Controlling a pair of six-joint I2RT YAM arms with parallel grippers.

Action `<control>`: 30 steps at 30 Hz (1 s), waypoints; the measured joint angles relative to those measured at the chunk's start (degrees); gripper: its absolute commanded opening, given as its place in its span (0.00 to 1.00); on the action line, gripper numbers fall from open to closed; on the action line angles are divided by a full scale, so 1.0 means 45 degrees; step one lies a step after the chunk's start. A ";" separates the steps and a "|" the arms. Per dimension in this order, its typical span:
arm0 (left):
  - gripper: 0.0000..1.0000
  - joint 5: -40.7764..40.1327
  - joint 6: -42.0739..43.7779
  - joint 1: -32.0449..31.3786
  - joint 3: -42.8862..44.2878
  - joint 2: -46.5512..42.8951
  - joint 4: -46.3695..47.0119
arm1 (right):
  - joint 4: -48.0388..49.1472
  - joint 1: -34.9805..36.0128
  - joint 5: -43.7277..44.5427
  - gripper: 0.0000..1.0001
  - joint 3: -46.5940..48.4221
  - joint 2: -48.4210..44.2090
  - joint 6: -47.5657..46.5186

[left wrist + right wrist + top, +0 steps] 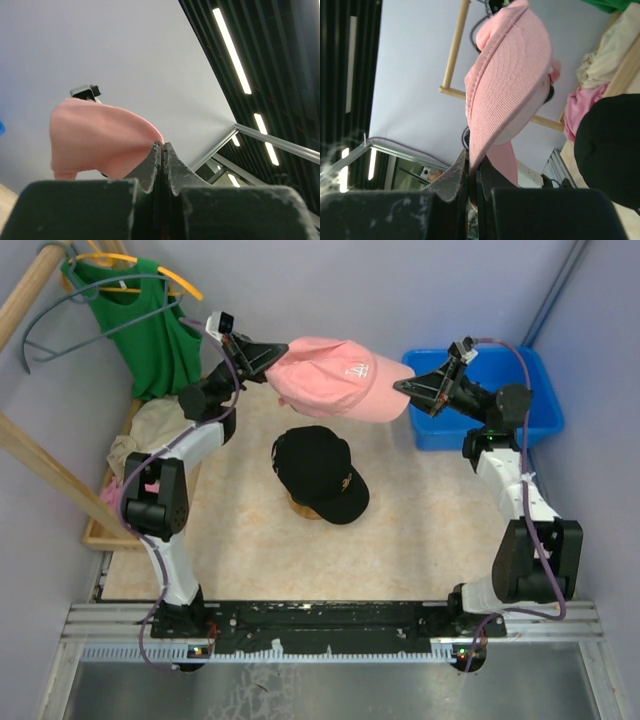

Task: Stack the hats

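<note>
The pink hat (335,375) with a white logo hangs in the air above the back of the table, stretched between both grippers. My left gripper (278,355) is shut on its rear edge; in the left wrist view the pink fabric (95,135) runs right into the closed fingertips (162,144). On the other side, my right gripper (403,387) is shut on the brim, which in the right wrist view is pinched between the fingers (472,162) below the hat's crown (510,85). Below, the black hat (320,470) sits on a tan hat (300,506) at mid-table.
A blue bin (540,390) stands at the back right behind the right arm. A green top (150,330) hangs on a hanger at the back left. A wooden tray (100,535) along the left edge holds cream (150,425) and pink cloths (125,485).
</note>
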 measured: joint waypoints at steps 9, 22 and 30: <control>0.12 0.1151 0.0257 0.0393 0.0729 -0.0403 -0.1321 | -0.6528 0.0073 -0.0505 0.00 0.1608 -0.0520 -0.4614; 0.42 0.2249 0.2186 0.2050 -0.0704 -0.1792 -0.2929 | -0.3458 0.0597 0.0233 0.00 0.2327 -0.0102 -0.0986; 0.45 0.3628 0.5756 0.2608 -0.4736 -0.3852 -0.5931 | -0.2769 0.0597 0.0510 0.00 0.3143 0.0087 -0.0024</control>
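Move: My hands hold the pink hat out level between them: my left fingers pinch its back edge, with its middle about 11 cm to their right and 3 cm nearer my base; my right fingers hold the brim, the hat's middle some 11 cm to their left and 3 cm ahead. From my left hand the black hat on its stand is 13 cm back, 6 cm right and roughly 26 cm down. The blue box is 16 cm ahead and 22 cm right of my right hand, far below. I open my left fingers to a bit under half and let go of the pink hat's back edge, draw that hand about 6 cm left, away from the hat, then drop it some 10 cm, its upward-pointing fingers tipping down by about 25 degrees. My right hand keeps its pinch on the brim, dipping slightly and then lifting to finish nearly 7 cm higher. ##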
